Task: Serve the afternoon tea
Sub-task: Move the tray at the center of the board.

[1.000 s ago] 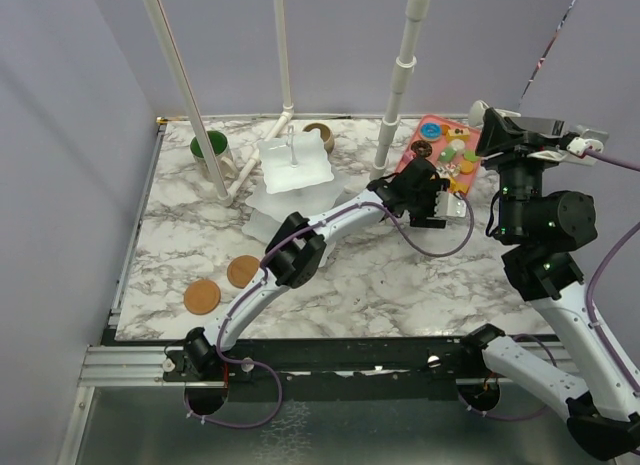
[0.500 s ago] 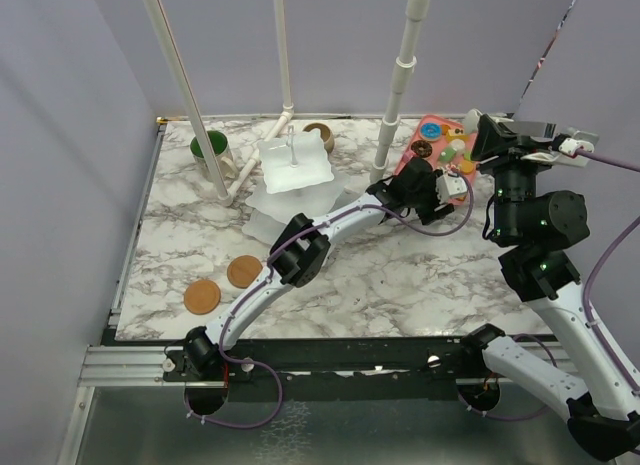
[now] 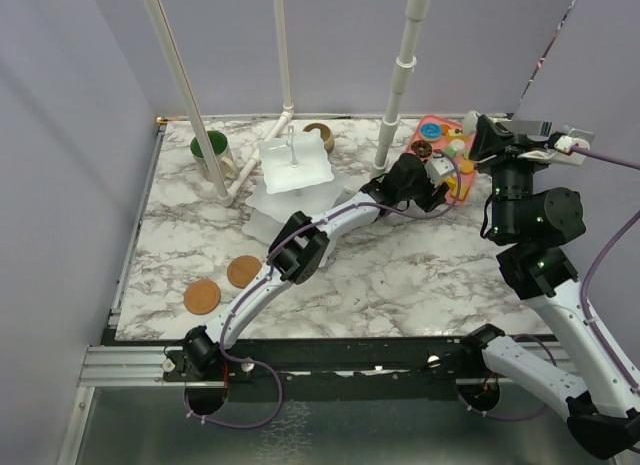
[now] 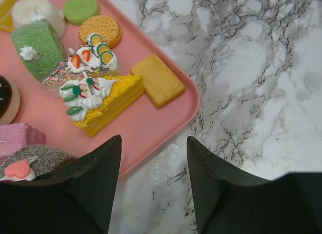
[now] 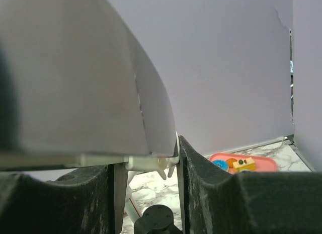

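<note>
The white three-tier stand (image 3: 292, 175) is at the back middle of the table. A green-lined mug (image 3: 210, 145) is to its left and a tan mug (image 3: 319, 135) is behind it. Toy pastries lie on the pink tray (image 4: 151, 118): a yellow cake slice (image 4: 103, 100), a yellow biscuit (image 4: 157, 79) and a green cake cube (image 4: 37, 48). My left gripper (image 4: 153, 158) hangs open over the tray's near corner, holding nothing. My right gripper (image 5: 146, 163) is raised at the right, shut on the metal tongs (image 5: 75, 83).
Two brown round coasters (image 3: 202, 296) (image 3: 243, 271) lie at the front left. White pipes (image 3: 400, 85) stand upright at the back, around the stand. The purple walls close in the left, back and right sides.
My left gripper has moved further back over the tray's corner and its jaws have narrowed somewhat. My right arm with the tongs has shifted slightly left.
</note>
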Available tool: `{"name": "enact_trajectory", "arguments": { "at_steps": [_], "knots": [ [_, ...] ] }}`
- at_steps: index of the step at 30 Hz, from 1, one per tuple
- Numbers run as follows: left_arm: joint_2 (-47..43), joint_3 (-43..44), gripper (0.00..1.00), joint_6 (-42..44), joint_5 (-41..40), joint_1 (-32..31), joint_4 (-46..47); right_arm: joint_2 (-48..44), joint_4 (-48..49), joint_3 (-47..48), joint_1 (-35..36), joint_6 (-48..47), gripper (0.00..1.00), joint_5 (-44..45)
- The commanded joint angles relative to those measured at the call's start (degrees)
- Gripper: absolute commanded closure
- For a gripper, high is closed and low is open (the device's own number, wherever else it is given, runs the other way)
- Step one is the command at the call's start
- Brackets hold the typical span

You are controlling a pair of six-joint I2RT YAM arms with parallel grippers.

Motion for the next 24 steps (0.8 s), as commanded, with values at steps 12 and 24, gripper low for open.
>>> {"name": "enact_trajectory", "arguments": {
  "at_steps": [12, 24],
  "knots": [
    [4.36, 1.98, 0.64, -6.8, -13.15, -1.13, 9.08, -1.14, -3.04, 0.0, -0.22, 2.6, 0.73, -0.46],
    [4.48, 0.09, 0.64, -0.21, -15.47, -1.86, 7.4, -1.68, -3.99, -0.26, -0.22, 3.19, 0.73, -0.51]
  ]
}}
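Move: The pink tray's middle is roughly 10 cm ahead of the left hand, 2 cm to its right and 3 cm below, with its near rim just in front of the open fingers. On it, the yellow cake slice lies about 5 cm ahead and 1 cm right of that hand, and the biscuit 2 cm ahead and 6 cm right. The white post's foot is some 16 cm straight left. From the raised right hand, the tray is around 24 cm ahead, 4 cm left and 44 cm below. Heading for the tray's near rim beside the biscuit corner, the left hand eases about 3 cm forward, rising a touch, then sinks just over 2 cm. It turns some 10 degrees counter-clockwise while its fingers draw from fairly wide to about a third open, with the rim showing between them; a touch can't be made out. ##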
